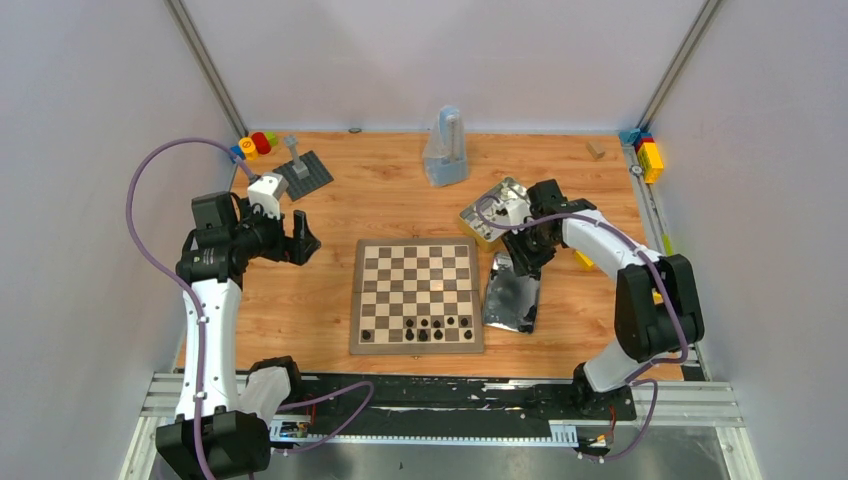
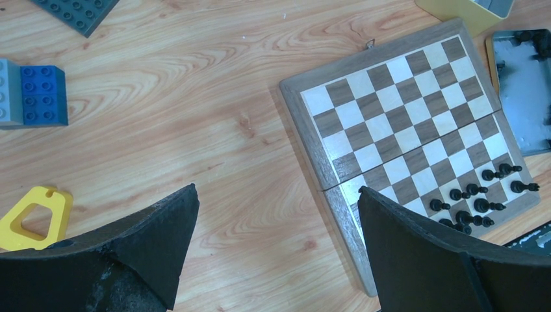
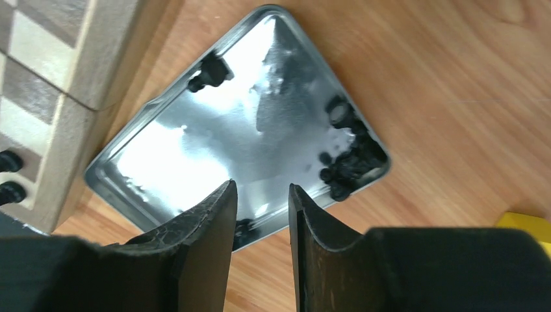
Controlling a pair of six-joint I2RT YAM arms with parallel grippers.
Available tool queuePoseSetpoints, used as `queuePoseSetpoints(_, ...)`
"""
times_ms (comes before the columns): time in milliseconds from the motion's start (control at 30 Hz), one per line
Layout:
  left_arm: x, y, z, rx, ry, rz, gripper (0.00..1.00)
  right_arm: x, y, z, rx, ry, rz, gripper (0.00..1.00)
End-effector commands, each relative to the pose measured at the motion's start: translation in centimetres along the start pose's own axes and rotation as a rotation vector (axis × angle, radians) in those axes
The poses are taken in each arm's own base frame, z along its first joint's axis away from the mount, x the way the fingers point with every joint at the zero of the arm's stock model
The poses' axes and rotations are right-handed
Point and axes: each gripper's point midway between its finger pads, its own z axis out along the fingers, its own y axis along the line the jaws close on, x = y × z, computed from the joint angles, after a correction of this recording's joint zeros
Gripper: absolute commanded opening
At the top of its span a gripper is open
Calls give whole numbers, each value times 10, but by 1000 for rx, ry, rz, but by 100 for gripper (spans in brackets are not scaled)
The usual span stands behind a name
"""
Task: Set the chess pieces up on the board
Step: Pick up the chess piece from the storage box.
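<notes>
The board [image 1: 418, 265] lies flat mid-table, with several black chess pieces [image 1: 420, 325] standing on its two nearest rows. More black pieces [image 3: 347, 162] lie in a shiny metal tin lid [image 3: 247, 130] just right of the board. One lies apart [image 3: 209, 71] and another sits by the lid's rim [image 3: 243, 229]. My right gripper [image 3: 262, 185] hovers over that rim, its jaws partly apart with nothing between them. My left gripper [image 2: 278, 188] stands wide open over bare table left of the board [image 2: 403, 110], holding nothing. No white pieces show on the board.
A yellow tin [image 1: 497, 210] sits behind the lid. A dark grey studded plate [image 1: 305, 172], coloured blocks [image 1: 258, 143] and a clear bag [image 1: 445, 150] stand at the back. A blue block [image 2: 42, 94] and a yellow toy piece [image 2: 32, 214] lie near the left gripper.
</notes>
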Motion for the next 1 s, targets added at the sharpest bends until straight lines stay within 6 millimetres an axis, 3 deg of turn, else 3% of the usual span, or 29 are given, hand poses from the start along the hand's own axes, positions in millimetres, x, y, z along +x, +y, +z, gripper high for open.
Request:
queuePoseSetpoints(0, -20, 0, -7, -4, -61, 47, 100, -22, -26, -3, 98, -60, -54, 36)
queuePoseSetpoints(400, -15, 2, -4, -7, -51, 44, 100, -11, -46, 10, 154, 26, -139, 36)
queuePoseSetpoints(967, -14, 2, -2, 0, -44, 38, 100, -2, -59, 24, 183, 98, -185, 32)
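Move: In the far-right corner of the storage tray, the cluster of black chess pieces lies about 3 cm ahead of the right hand, 4 cm to its right and 6 cm below. A lone black piece lies 5 cm left, 1 cm ahead; the white-piece box 12 cm ahead, 4 cm left; the board's middle 20 cm left, 5 cm back. From the left hand, the cluster is roughly 42 cm right, 2 cm back and 22 cm lower. Easing across the tray towards the black pieces in its far-right corner, the right hand travels about 3.5 cm right, 2.5 cm forward and 3.5 cm down, most of the forward part coming early. The wrist tilts some 10 degrees so the fingers point more steeply down; they stay partly open and end close to the cluster's near edge, with no grip yet. ##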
